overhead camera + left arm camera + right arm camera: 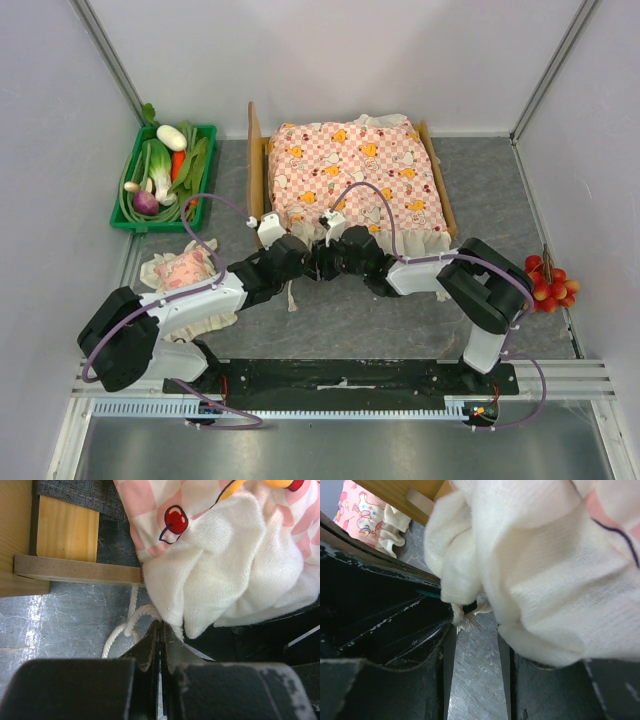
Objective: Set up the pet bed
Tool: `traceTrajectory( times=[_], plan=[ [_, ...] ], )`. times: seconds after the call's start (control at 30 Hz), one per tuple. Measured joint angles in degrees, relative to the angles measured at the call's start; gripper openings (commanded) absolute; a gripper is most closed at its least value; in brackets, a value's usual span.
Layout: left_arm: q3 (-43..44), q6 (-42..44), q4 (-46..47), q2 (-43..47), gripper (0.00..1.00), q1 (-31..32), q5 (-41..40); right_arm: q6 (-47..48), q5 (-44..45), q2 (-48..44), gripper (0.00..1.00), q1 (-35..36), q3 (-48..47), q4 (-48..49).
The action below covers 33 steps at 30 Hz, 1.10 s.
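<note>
The pet bed (254,160) stands at the back centre, its light-wood frame (65,527) mostly covered by the pink-checked mattress (355,170). Both grippers meet at the mattress's near white frill (225,565). My left gripper (160,622) is shut with the frill's corner and a white cord (120,632) pinched at its tips. My right gripper (472,630) is partly open and closing at the frill. The frill (545,570) drapes onto its right finger, and a frayed cord end (462,620) lies by its left fingertip. The small pink pillow (185,270) lies on the table partly under the left arm.
A green crate of vegetables (165,175) sits at the back left. A cluster of red fruit (548,282) lies at the right edge beside the right arm. White walls close in the table on three sides.
</note>
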<state>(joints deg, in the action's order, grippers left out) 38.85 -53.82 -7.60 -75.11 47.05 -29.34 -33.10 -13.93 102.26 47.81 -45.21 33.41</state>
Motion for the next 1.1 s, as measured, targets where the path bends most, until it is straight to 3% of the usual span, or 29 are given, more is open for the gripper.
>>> traceTrajectory(
  times=[0.3, 0.4, 0.43, 0.5, 0.6, 0.67, 0.9, 1.1],
  plan=[
    [0.00, 0.00, 0.02, 0.00, 0.02, -0.11, 0.11, 1.03, -3.32, 1.92, 0.30, -0.13, -0.28, 3.06],
    [0.00, 0.00, 0.07, 0.00, 0.02, -0.22, 0.17, 1.18, -4.20, 2.27, 0.20, -0.39, -0.50, 3.52],
    [0.00, 0.00, 0.20, 0.00, 0.02, -0.31, 0.35, 1.20, -4.46, 2.51, 0.10, -0.48, -0.68, 3.78],
    [0.00, 0.00, 0.46, 0.00, 0.02, -0.44, 0.63, 1.42, -4.81, 2.75, 0.00, -0.59, -0.81, 4.15],
    [0.00, 0.00, 0.59, 0.00, 0.03, -0.48, 0.81, 1.46, -5.53, 2.80, 0.00, -0.81, -0.90, 4.24],
    [0.00, 0.00, 0.63, 0.00, 0.07, -0.48, 0.85, 1.75, -5.55, 2.80, 0.00, -0.85, -0.90, 4.11],
    [0.00, 0.44, 0.37, 1.09, 0.39, -0.48, 1.81, 3.45, -2.08, 1.73, 0.00, -0.96, -0.79, -0.72],
    [-0.09, 2.40, -0.17, 6.05, 0.50, -0.48, 2.56, 4.26, 2.36, -1.75, 0.00, -1.11, 0.26, -6.91]
  ],
)
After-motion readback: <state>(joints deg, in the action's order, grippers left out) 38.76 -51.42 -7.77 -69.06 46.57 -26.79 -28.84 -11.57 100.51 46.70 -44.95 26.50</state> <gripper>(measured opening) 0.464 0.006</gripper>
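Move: The cord's end sits just ahead of the right hand's open fingertips, about 1 cm to its left and at its height; it is some 2 cm right of and 1 cm behind the left hand, whose shut fingers still hold the cord. From the right hand, the blanket's white corner frill lies about 6 cm ahead and 3 cm left, the bed frame's near-left corner about 9 cm ahead and 11 cm left. Right fingers pinch the cord's end and draw it about 3 cm right, while the left open and rise. ##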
